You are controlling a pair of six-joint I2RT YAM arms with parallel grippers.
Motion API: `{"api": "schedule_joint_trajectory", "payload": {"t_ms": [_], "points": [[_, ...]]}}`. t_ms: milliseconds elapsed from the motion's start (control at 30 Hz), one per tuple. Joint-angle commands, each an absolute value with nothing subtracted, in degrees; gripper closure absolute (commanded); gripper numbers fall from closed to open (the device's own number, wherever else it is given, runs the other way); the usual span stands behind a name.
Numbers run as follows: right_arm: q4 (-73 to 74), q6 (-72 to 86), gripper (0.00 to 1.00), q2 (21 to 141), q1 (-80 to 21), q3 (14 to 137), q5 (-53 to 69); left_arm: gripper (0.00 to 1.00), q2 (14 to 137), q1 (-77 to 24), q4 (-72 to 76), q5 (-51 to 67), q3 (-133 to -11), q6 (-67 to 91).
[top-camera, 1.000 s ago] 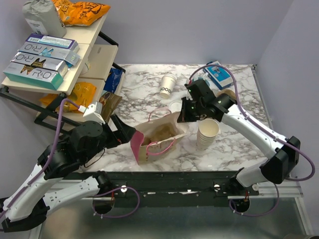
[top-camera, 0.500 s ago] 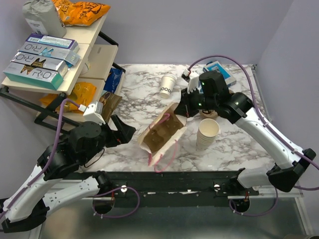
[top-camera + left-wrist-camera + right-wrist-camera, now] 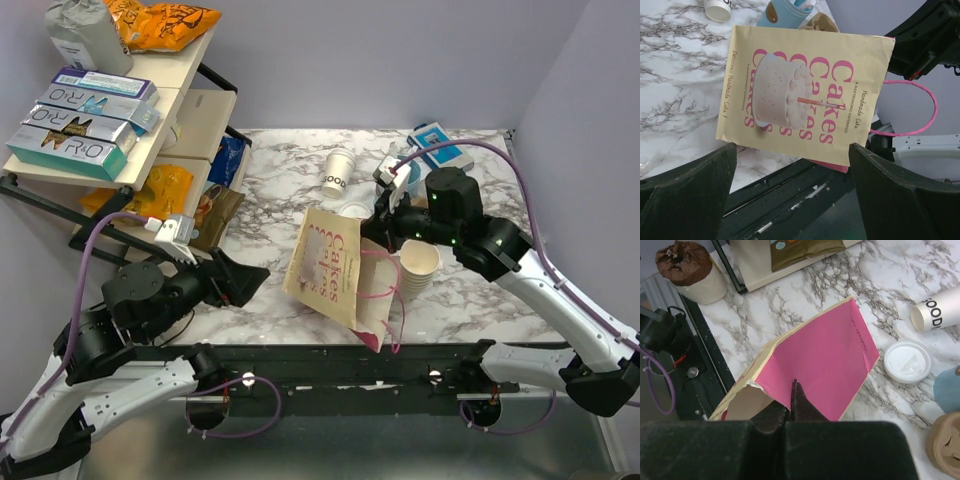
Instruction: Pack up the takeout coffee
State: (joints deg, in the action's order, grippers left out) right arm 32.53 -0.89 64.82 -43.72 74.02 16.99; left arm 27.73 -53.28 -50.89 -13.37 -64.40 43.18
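Observation:
The takeout coffee [image 3: 337, 172], a white paper cup with dark lettering, rests at the back of the marble table and shows in the right wrist view [image 3: 938, 314]. A cream paper bag [image 3: 335, 265] printed with "Cakes" and a cake hangs tilted above the table's front. My right gripper [image 3: 385, 228] is shut on the bag's top edge beside the pink side panel [image 3: 825, 365]. My left gripper [image 3: 240, 275] stands wide open, left of the bag. Its printed face [image 3: 800, 95] lies beyond the left fingers [image 3: 700, 185], untouched. The pink handles [image 3: 920, 115] dangle loose.
A loose white lid [image 3: 908, 361] lies on the marble near a light-blue mug [image 3: 947, 387]. A stack of lidless cream cups [image 3: 417, 268] stands right of the bag. A shelf with boxes and snack bags [image 3: 120, 110] fills the left. A blue box [image 3: 440, 148] sits at the back right.
The right gripper has lifted the bag off the table and turned it, so it now hangs with its printed face showing. The left arm has barely moved.

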Motion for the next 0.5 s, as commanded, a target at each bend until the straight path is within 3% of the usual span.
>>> {"api": "schedule_joint_trajectory", "payload": {"t_ms": [0,167,367,400,467], "points": [[30.67,1.91,0.99,65.56,-44.56,75.58,15.65,0.01,29.35,-53.35,-49.57,-11.77,-65.39,41.57],[44.44,9.92,0.99,74.34,-45.79,88.04,13.37,0.01,32.6,-53.35,-47.82,-10.37,-65.74,40.17],[53.85,17.04,0.99,81.9,-45.7,91.58,2.12,0.01,38.14,-53.35,-47.99,-11.77,-68.55,39.37],[55.09,19.05,0.88,84.35,-44.4,92.1,1.94,0.01,39.01,-53.35,-48.08,-11.95,-69.08,39.55],[56.33,19.51,0.52,86.56,-42.72,91.76,4.48,0.01,39.81,-53.35,-49.3,-13.09,-69.78,40.25]]}}
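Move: The paper bag hangs from the right fingers by its rim, its middle roughly 5 cm left, 3 cm back and 9 cm below. The white lid lies some 18 cm ahead, 2 cm left and 25 cm down. The cup stack stands level ahead-wise, about 12 cm right and 18 cm lower. From the left hand the bag's middle is about 14 cm right, 5 cm ahead and 10 cm below. Right hand swings the bag forward 3 cm, up then down, rolling 25 degrees, fingers starting to part; left nears it. ##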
